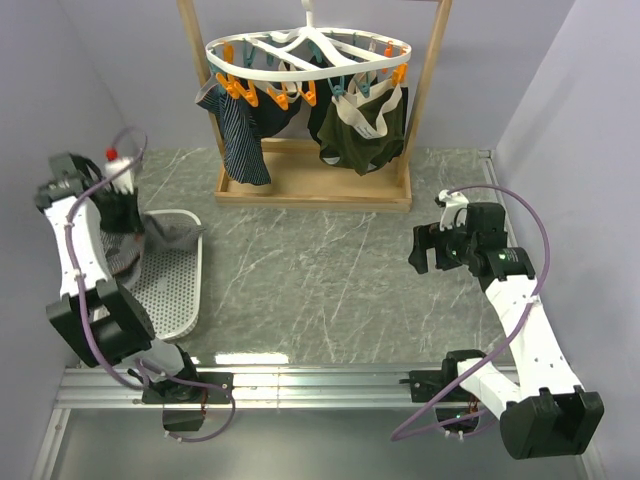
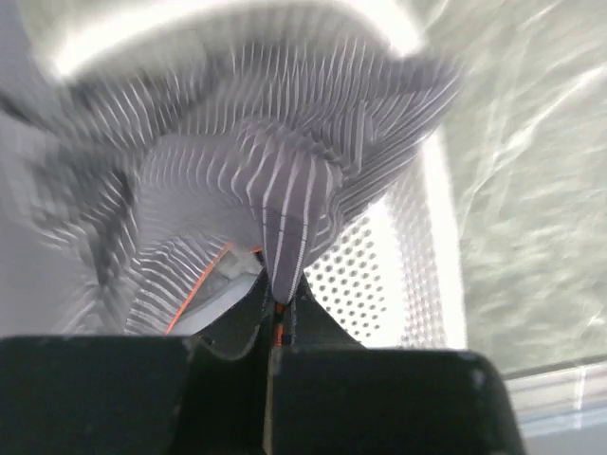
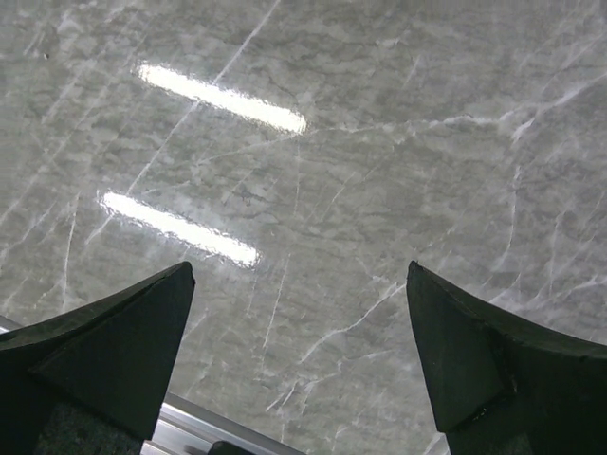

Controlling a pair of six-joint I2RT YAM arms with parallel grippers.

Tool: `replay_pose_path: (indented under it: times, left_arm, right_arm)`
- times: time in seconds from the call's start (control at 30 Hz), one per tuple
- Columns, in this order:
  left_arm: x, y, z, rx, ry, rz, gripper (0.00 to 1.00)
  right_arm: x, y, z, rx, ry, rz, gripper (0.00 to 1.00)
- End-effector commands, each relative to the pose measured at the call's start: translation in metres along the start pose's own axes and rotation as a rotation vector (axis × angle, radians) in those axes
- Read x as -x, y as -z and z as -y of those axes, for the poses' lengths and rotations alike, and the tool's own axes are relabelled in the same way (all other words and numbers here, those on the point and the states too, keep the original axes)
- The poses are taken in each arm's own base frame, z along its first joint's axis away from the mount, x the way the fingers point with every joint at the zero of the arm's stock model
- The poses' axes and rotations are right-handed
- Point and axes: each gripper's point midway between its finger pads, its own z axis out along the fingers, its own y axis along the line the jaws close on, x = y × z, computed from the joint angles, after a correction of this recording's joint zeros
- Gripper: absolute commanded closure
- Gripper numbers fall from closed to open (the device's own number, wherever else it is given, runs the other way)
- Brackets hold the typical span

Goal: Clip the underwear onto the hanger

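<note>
The underwear (image 1: 168, 236), light grey with fine stripes, is bunched over the white perforated basket (image 1: 180, 290) at the left. My left gripper (image 1: 135, 228) is shut on a fold of it. In the left wrist view the striped underwear (image 2: 285, 171) rises out of the closed left gripper (image 2: 278, 305), with an orange-red edge showing beside the pinch. The white oval hanger (image 1: 310, 55) with orange and teal clips hangs from the wooden frame at the back. My right gripper (image 1: 422, 248) hovers open over the right side of the table, and in its own view the right gripper (image 3: 299, 351) holds nothing.
A dark navy striped garment (image 1: 243, 135) and a dark olive pair (image 1: 362, 128) hang clipped on the hanger. The wooden frame's base (image 1: 312, 188) sits on the marble table (image 1: 320, 280). The white piece with a red tip above the basket (image 2: 379, 275) is part of my left gripper.
</note>
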Motion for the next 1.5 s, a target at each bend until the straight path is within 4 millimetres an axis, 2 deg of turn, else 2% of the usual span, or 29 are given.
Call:
replay_pose_path:
  times: [0.0, 0.1, 0.17, 0.2, 0.23, 0.3, 0.33, 0.4, 0.43, 0.5, 0.53, 0.6, 0.63, 0.8, 0.93, 0.97, 1.0, 1.03, 1.07, 1.13, 1.17, 1.23, 1.27, 1.3, 1.33, 1.37, 1.4, 1.43, 1.47]
  left_arm:
    - [0.037, 0.074, 0.06, -0.152, -0.053, 0.14, 1.0]
    - [0.064, 0.102, 0.098, -0.245, -0.113, 0.229, 1.0]
    - [0.075, 0.115, 0.14, -0.318, -0.211, 0.269, 1.0]
    - [0.078, 0.122, 0.156, -0.342, -0.256, 0.297, 1.0]
    - [0.08, 0.127, 0.184, -0.405, -0.312, 0.308, 1.0]
    - [0.083, 0.137, 0.215, -0.479, -0.324, 0.333, 1.0]
    - [0.084, 0.141, 0.24, -0.536, -0.375, 0.344, 1.0]
    - [0.086, 0.144, 0.264, -0.592, -0.381, 0.35, 1.0]
    - [0.089, 0.147, 0.286, -0.634, -0.43, 0.379, 1.0]
    - [0.081, 0.136, 0.307, -0.669, -0.435, 0.347, 1.0]
    - [0.071, 0.132, 0.329, -0.711, -0.479, 0.325, 1.0]
    - [0.06, 0.101, 0.349, -0.72, -0.497, 0.263, 1.0]
    - [0.038, 0.084, 0.367, -0.752, -0.522, 0.189, 1.0]
    - [0.004, 0.023, 0.419, -0.805, -0.592, 0.063, 0.96]
    - [-0.019, -0.006, 0.469, -0.86, -0.673, 0.012, 0.92]
    - [-0.024, -0.007, 0.48, -0.888, -0.687, 0.003, 0.88]
    - [-0.032, -0.02, 0.49, -0.896, -0.704, -0.028, 0.86]
    - [-0.048, -0.019, 0.506, -0.92, -0.755, -0.047, 0.83]
    - [-0.049, -0.02, 0.514, -0.914, -0.818, -0.024, 0.76]
    - [-0.068, -0.02, 0.526, -0.924, -0.948, -0.018, 0.61]
    - [-0.073, -0.021, 0.524, -0.93, -0.972, -0.018, 0.36]
    - [-0.071, -0.01, 0.51, -0.932, -1.022, 0.017, 0.15]
    - [-0.067, -0.006, 0.502, -0.933, -1.041, 0.038, 0.09]
    - [-0.054, 0.011, 0.489, -0.947, -1.047, 0.095, 0.08]
    - [-0.055, 0.008, 0.474, -0.94, -1.097, 0.117, 0.08]
    - [-0.051, 0.024, 0.46, -0.934, -1.124, 0.161, 0.08]
    - [-0.045, 0.021, 0.443, -0.886, -1.143, 0.18, 0.08]
    - [-0.053, 0.012, 0.427, -0.853, -1.219, 0.181, 0.09]
    - [-0.056, 0.019, 0.413, -0.824, -1.271, 0.207, 0.09]
  right_arm:
    - [0.026, 0.01, -0.005, 0.024, 0.03, 0.059, 0.0]
    - [0.033, 0.012, -0.008, 0.037, 0.04, 0.072, 0.0]
    - [0.038, 0.015, -0.01, 0.044, 0.041, 0.078, 0.0]
    - [0.04, 0.017, -0.011, 0.048, 0.047, 0.079, 0.0]
    - [0.043, 0.019, -0.011, 0.049, 0.052, 0.085, 0.0]
    - [0.048, 0.024, -0.013, 0.053, 0.063, 0.096, 0.0]
    - [0.051, 0.027, -0.013, 0.051, 0.067, 0.105, 0.0]
    - [0.055, 0.032, -0.015, 0.052, 0.08, 0.117, 0.0]
    - [0.056, 0.034, -0.015, 0.053, 0.086, 0.121, 0.0]
    - [0.055, 0.035, -0.016, 0.054, 0.095, 0.12, 0.0]
    - [0.054, 0.036, -0.015, 0.052, 0.098, 0.123, 0.0]
    - [0.047, 0.034, -0.016, 0.057, 0.109, 0.11, 0.01]
    - [0.042, 0.033, -0.016, 0.061, 0.113, 0.102, 0.02]
    - [0.028, 0.031, -0.018, 0.076, 0.148, 0.078, 0.07]
    - [0.022, 0.031, -0.012, 0.05, 0.171, 0.063, 0.14]
    - [0.019, 0.03, -0.009, 0.036, 0.175, 0.053, 0.16]
    - [0.018, 0.03, -0.008, 0.029, 0.178, 0.049, 0.18]
    - [0.016, 0.029, -0.007, 0.024, 0.179, 0.039, 0.19]
    - [0.015, 0.029, -0.005, 0.018, 0.187, 0.032, 0.21]
    - [0.012, 0.03, -0.007, 0.034, 0.199, 0.015, 0.22]
    - [0.007, 0.031, -0.008, 0.046, 0.212, -0.007, 0.23]
    - [-0.001, 0.031, -0.011, 0.07, 0.223, -0.032, 0.25]
    - [-0.004, 0.03, -0.012, 0.079, 0.244, -0.039, 0.26]
    - [-0.006, 0.03, -0.015, 0.103, 0.251, -0.04, 0.27]
    - [-0.013, 0.029, -0.018, 0.124, 0.259, -0.054, 0.28]
    - [-0.016, 0.028, -0.02, 0.144, 0.279, -0.056, 0.29]
    - [-0.017, 0.028, -0.028, 0.192, 0.285, -0.057, 0.3]
    - [-0.019, 0.028, -0.031, 0.212, 0.303, -0.062, 0.3]
    - [-0.02, 0.027, -0.033, 0.233, 0.307, -0.064, 0.3]
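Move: The left gripper holds the striped underwear pinched. The bare patch of table it is bound for lies about 49 cm to its right, 13 cm nearer the base and 17 cm below. The white basket is 9 cm back, 3 cm right and 16 cm down; the hanger's wooden stand base stands 13 cm ahead, 39 cm right, 16 cm down. From the right gripper, that patch is roughly 18 cm left, 8 cm back and 17 cm down. Keep the left gripper shut on the underwear, lift it about 17 cm clear of the basket and swing it some 50 cm right, drawing back and turning clockwise. Sink over the bare table, open wide to let go, then start back left and up. Raise the right gripper 5 cm, then lower it, drawing back slightly, partly closing and turning counter-clockwise. ##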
